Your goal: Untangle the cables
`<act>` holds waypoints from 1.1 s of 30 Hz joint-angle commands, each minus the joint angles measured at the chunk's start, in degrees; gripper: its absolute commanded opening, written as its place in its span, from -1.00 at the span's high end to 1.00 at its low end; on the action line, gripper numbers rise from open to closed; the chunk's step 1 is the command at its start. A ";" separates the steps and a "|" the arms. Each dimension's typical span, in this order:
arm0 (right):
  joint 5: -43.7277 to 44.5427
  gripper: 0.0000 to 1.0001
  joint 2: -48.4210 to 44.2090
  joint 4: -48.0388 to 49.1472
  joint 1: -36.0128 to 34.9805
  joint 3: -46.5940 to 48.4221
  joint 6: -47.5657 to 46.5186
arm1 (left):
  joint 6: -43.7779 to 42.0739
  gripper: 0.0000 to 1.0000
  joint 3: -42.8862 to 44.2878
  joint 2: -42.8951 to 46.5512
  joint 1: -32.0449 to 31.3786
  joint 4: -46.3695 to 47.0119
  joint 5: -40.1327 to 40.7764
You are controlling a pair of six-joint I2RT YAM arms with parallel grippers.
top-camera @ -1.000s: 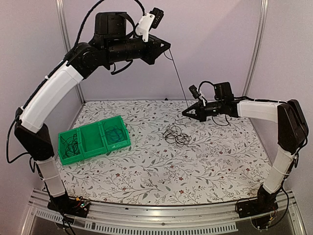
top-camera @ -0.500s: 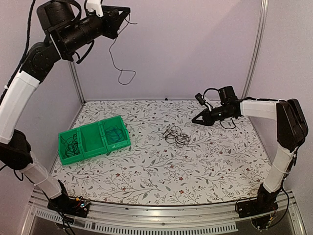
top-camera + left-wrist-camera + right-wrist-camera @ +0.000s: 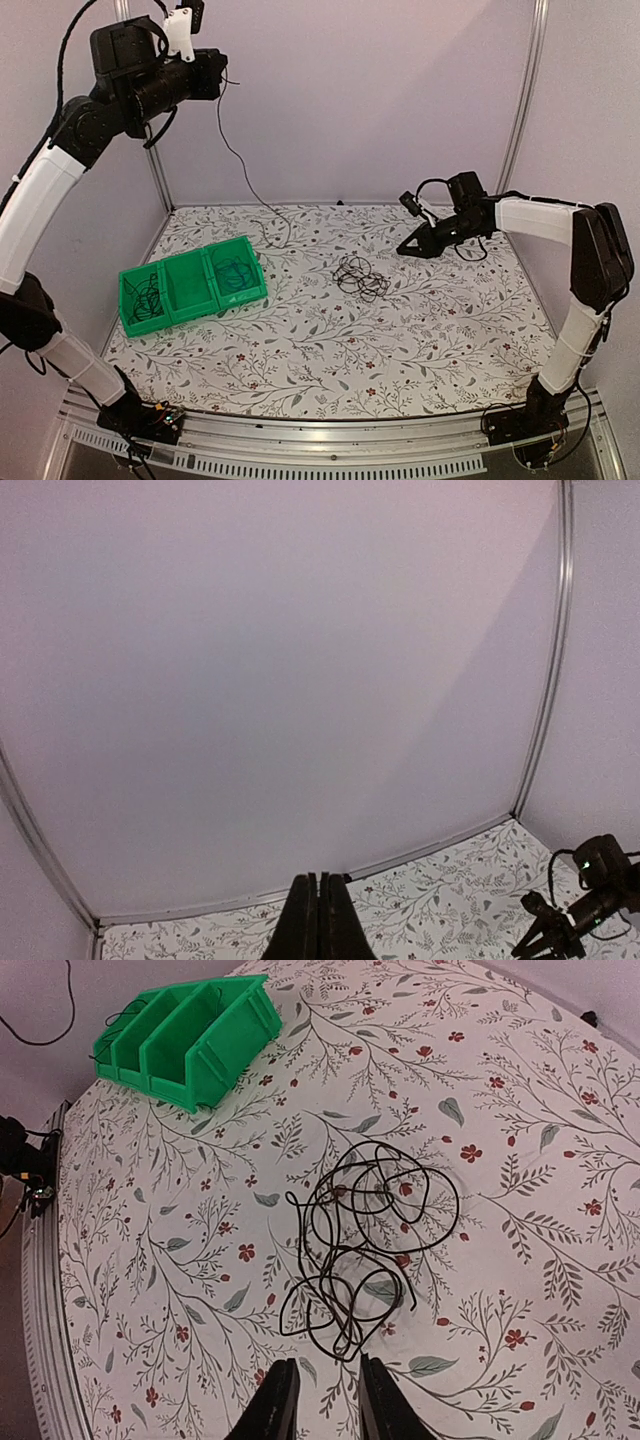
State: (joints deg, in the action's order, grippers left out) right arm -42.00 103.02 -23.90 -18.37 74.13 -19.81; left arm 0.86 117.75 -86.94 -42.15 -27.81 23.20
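A thin black cable point(image 3: 288, 230) hangs from my left gripper point(image 3: 218, 76), which is raised high at the left and shut on it; its lower end is in the air above the table. In the left wrist view the fingers point(image 3: 310, 925) are pressed together and the cable is hidden. A tangle of black cables point(image 3: 360, 277) lies mid-table. My right gripper point(image 3: 406, 249) hovers just right of it, open and holding nothing. The right wrist view shows the tangle point(image 3: 365, 1250) just ahead of the open gripper point(image 3: 326, 1395).
The green three-compartment bin point(image 3: 190, 1035) sits at the table's left, with black cable point(image 3: 145, 300) in its left compartment and a dark bluish coil point(image 3: 236, 272) in its right one. Walls close the back and both sides.
The cable was taut between both grippers. My right gripper opened and let it go. The left arm swung up and left with it, and its free end dropped and hangs in the air.
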 commanded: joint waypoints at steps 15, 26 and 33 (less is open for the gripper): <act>7.75 0.07 -6.27 -12.11 -0.13 1.02 -9.10 | 19.52 1.00 -19.79 9.60 12.00 -5.59 -4.46; 8.71 0.07 -6.46 -13.18 -0.15 -0.83 -9.94 | 20.49 1.00 -38.52 15.43 20.11 -0.04 -8.16; 8.99 0.07 -6.99 -13.10 -0.17 -2.09 -9.93 | 20.03 1.00 -49.50 18.33 21.69 3.33 -8.02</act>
State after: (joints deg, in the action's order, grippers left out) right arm -33.43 97.41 -36.45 -18.37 73.01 -29.41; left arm 21.06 72.01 -70.37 -21.54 -28.16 15.66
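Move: The green bin's middle compartment, where the held cable is being taken, lies about 54 cm below the left hand, some 20 cm to its left and 2 cm ahead. The blue-cable compartment is 4 cm ahead and 10 cm left, the left compartment 2 cm back and 29 cm left, both equally low. From the right hand, the middle compartment is about 51 cm left, 1 cm back and 12 cm below; the remaining tangle is 9 cm left, 1 cm ahead and 14 cm below. The dangling cable, still pinched in the shut left fingers, is lowered about 24 cm and carried some 13 cm left towards the bin's middle compartment, the hand tipping its fingers down about 30 degrees and turning counter-clockwise. The empty right hand opens wider and eases back and right, away from the remaining tangle, rolling its left side down a little. ##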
